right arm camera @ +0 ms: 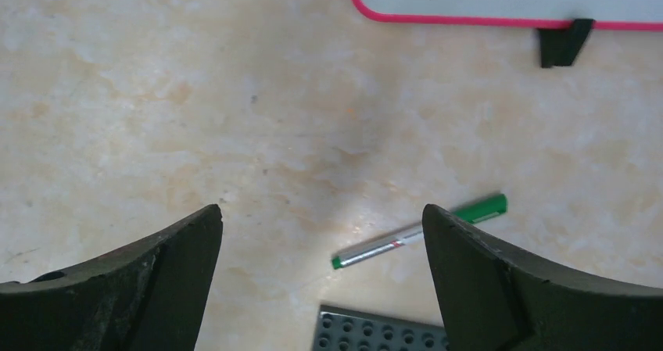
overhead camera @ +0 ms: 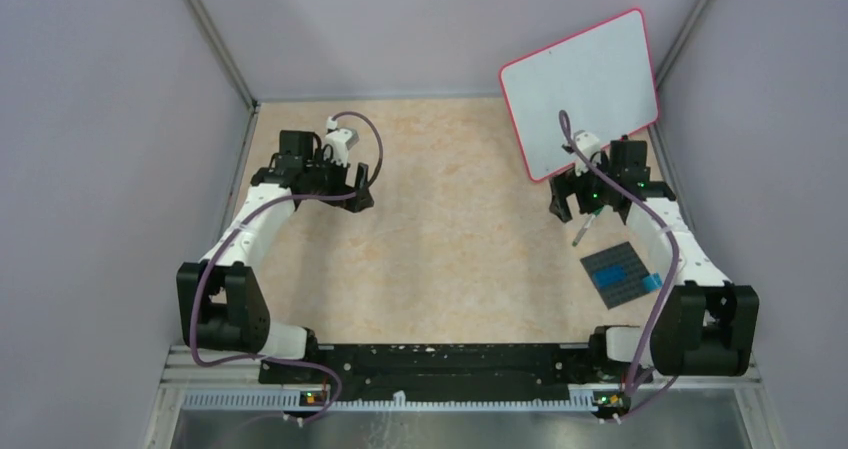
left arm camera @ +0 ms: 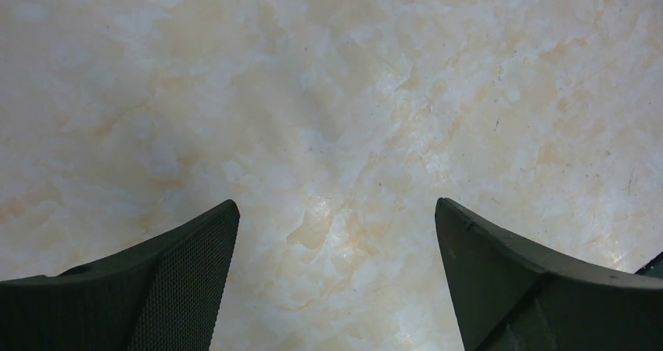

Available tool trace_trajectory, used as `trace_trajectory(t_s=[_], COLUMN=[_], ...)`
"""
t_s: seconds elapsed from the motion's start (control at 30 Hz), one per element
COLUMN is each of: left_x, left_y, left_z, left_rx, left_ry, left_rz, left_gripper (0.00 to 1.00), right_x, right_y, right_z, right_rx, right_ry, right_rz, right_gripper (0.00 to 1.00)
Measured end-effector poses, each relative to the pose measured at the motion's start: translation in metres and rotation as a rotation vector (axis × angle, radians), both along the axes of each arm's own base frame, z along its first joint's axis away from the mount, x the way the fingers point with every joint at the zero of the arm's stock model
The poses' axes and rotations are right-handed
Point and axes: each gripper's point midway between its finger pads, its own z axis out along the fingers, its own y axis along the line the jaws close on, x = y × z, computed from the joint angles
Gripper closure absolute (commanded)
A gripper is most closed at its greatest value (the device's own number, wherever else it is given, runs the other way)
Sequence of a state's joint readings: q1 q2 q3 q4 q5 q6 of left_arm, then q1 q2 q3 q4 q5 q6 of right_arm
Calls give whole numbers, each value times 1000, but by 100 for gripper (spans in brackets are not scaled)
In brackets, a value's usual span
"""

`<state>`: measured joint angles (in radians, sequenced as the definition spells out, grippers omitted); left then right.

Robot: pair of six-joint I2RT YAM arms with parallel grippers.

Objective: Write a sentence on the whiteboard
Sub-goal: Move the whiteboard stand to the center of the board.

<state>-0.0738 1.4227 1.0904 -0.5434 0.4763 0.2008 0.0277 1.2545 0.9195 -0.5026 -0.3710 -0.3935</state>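
The whiteboard (overhead camera: pixel 580 89), white with a thin red rim, stands tilted at the back right; its lower edge (right arm camera: pixel 469 20) and one black foot (right arm camera: pixel 564 42) show in the right wrist view. A green-capped silver marker (overhead camera: pixel 583 231) lies flat on the table in front of it, also seen in the right wrist view (right arm camera: pixel 391 245). My right gripper (overhead camera: pixel 575 209) is open and empty above the table, with the marker just beyond its right finger (right arm camera: pixel 322 214). My left gripper (overhead camera: pixel 362 187) is open and empty over bare table at the back left (left arm camera: pixel 336 206).
A small dark grey studded plate (overhead camera: pixel 620 272) with blue pieces lies near the right arm, just in front of the marker; its edge shows in the right wrist view (right arm camera: pixel 375 331). Grey walls enclose the beige marbled table (overhead camera: pixel 450 249) on three sides.
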Motion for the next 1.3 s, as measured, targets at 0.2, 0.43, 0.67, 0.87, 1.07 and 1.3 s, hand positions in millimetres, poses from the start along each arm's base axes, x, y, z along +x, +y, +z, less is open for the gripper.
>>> trace_trajectory(t_s=[0.2, 0.43, 0.67, 0.87, 1.07, 1.3], left_x=[0, -1, -2, -3, -3, -3], left_y=[-4, -6, -8, -9, -9, -8], left_z=[5, 6, 10, 13, 13, 13], left_rx=[-22, -35, -43, -47, -47, -46], left_ry=[-12, -11, -22, -30, -30, -29], left_rz=[-13, -23, -30, -34, -33, -32], left_gripper=[1, 1, 1, 1, 1, 1], right_x=[39, 88, 123, 147, 163, 180], right_y=[-54, -81, -95, -105, -107, -106], right_z=[-3, -23, -54, -68, -74, -82], right_rx=[-43, -107, -145, -160, -169, -164], right_ry=[2, -3, 16, 9, -13, -26], right_rz=[-106, -117, -110, -112, -91, -52], right_gripper=[23, 38, 41, 43, 48, 55])
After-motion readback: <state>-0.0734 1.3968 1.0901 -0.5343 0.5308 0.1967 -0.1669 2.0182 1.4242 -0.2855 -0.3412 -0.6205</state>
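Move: The black stand clip on the whiteboard's near edge, the left one of two, lies about 19 cm ahead of the right hand, 9 cm to its right and 11 cm below. The board's near left corner is some 11 cm ahead and 6 cm left of this hand. The green marker lies roughly level with it and 7 cm right; the studded plate some 10 cm back and 12 cm right. From the left hand, the clip is about 17 cm ahead and 53 cm right. Heading for the black stand clip at the whiteboard's near edge, the right hand sweeps about 18 cm forward and 10 cm to its right, and after a level start sinks some 8 cm, slowing as it nears. The fingers narrow from wide to about half open and come over the clip, with no contact to be seen; the hand rolls roughly 10 degrees, its left side dipping. ##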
